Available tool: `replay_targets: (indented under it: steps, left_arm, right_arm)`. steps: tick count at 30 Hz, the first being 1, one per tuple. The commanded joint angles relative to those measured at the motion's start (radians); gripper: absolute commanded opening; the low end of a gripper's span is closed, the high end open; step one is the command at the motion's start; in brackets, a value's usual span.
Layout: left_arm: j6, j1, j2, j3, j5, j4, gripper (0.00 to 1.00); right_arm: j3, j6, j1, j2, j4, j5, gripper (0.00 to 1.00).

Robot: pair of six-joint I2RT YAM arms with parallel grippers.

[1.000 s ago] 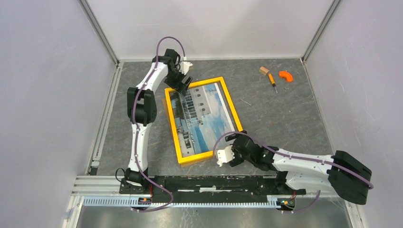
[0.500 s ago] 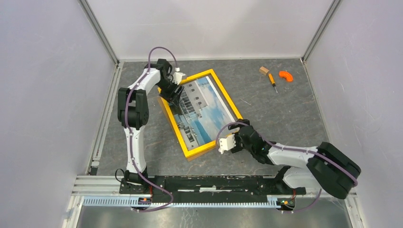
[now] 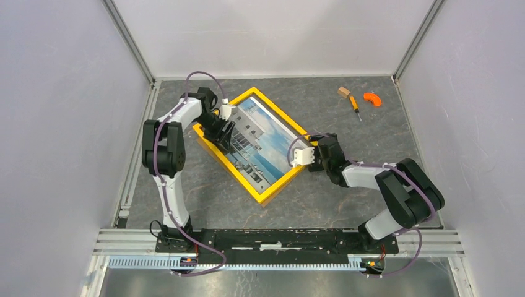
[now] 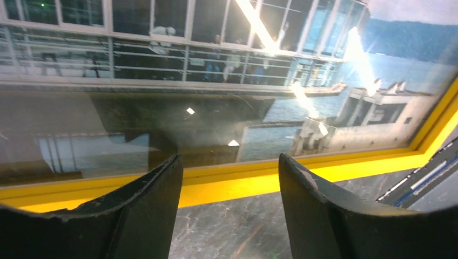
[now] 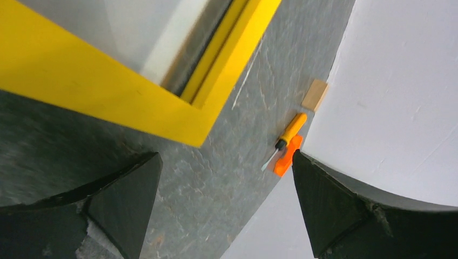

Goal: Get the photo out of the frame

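Note:
The frame (image 3: 282,116), yellow-bordered, lies face up and slanted in the middle of the grey table. The photo (image 3: 263,142) of a white building and blue water sits inside it under glass. My left gripper (image 3: 224,133) is at the frame's left corner. In the left wrist view its tips (image 4: 229,162) stand apart over the yellow border (image 4: 351,164), with border and bare table between them and the photo (image 4: 216,81) beyond. My right gripper (image 3: 301,156) is beside the frame's right corner. Its jaws (image 5: 224,162) are wide open over bare table, just short of the yellow corner (image 5: 108,81).
An orange-handled screwdriver (image 3: 355,105), a small wooden block (image 3: 343,92) and an orange curved piece (image 3: 372,99) lie at the back right, also visible as the screwdriver (image 5: 289,135) and block (image 5: 315,94). White walls enclose the table; metal rails run along the left and near edges.
The frame has swung counter-clockwise on the table. My left gripper moved left and nearer with the frame's corner, its jaws narrowing. My right gripper moved up along the opposite corner.

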Motion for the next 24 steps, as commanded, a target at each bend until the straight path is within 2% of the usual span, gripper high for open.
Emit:
replay_targets:
  steps: [1,5,10,14,17,24]
  left_arm:
    - [-0.076,0.005,-0.109,-0.03,0.053,-0.025,0.76]
    - [-0.223,0.056,-0.144,-0.005,0.078,0.03,0.86]
    - [-0.205,0.104,-0.106,0.185,0.045,0.01,1.0]
    - [-0.154,0.151,0.026,0.402,0.005,-0.043,1.0]
    - [-0.127,0.165,0.133,0.528,-0.012,-0.075,1.0]
    - [-0.087,0.166,0.309,0.667,-0.023,-0.074,1.0]
  right_arm:
    - [0.039,-0.008,-0.074,-0.007,-0.102,0.004,0.98]
    - [0.097,0.043,-0.133,-0.086,-0.261,-0.037,0.98]
    - [0.11,0.151,-0.164,-0.236,-0.491,-0.105,0.98]
    - [0.29,0.49,-0.164,-0.251,-0.774,-0.239,0.98]
    - [0.406,0.734,-0.165,-0.195,-0.894,-0.363,0.98]
    - [0.439,0.929,-0.23,-0.085,-0.978,-0.635,0.98]
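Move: The far-left edge of the yellow frame lies about 13 cm ahead and 5 cm left of the left hand, roughly 2 cm below it. The frame's left corner is some 7 cm ahead and 11 cm left, the photo's middle 12 cm to the right and level. From the right hand, the frame's right corner is 3 cm left, level, 2 cm lower; the screwdriver lies about 14 cm ahead and 12 cm right. The left hand comes up off the near-left edge, opening its fingers fully, and arcs about 15 cm forward and 7 cm left, high over the frame, then starts down over the far-left edge. The open right hand backs some 6 cm right from the corner, then rises and swings left again, rolling about 50 degrees to point steeper down, ending slightly back and beginning to sink. ##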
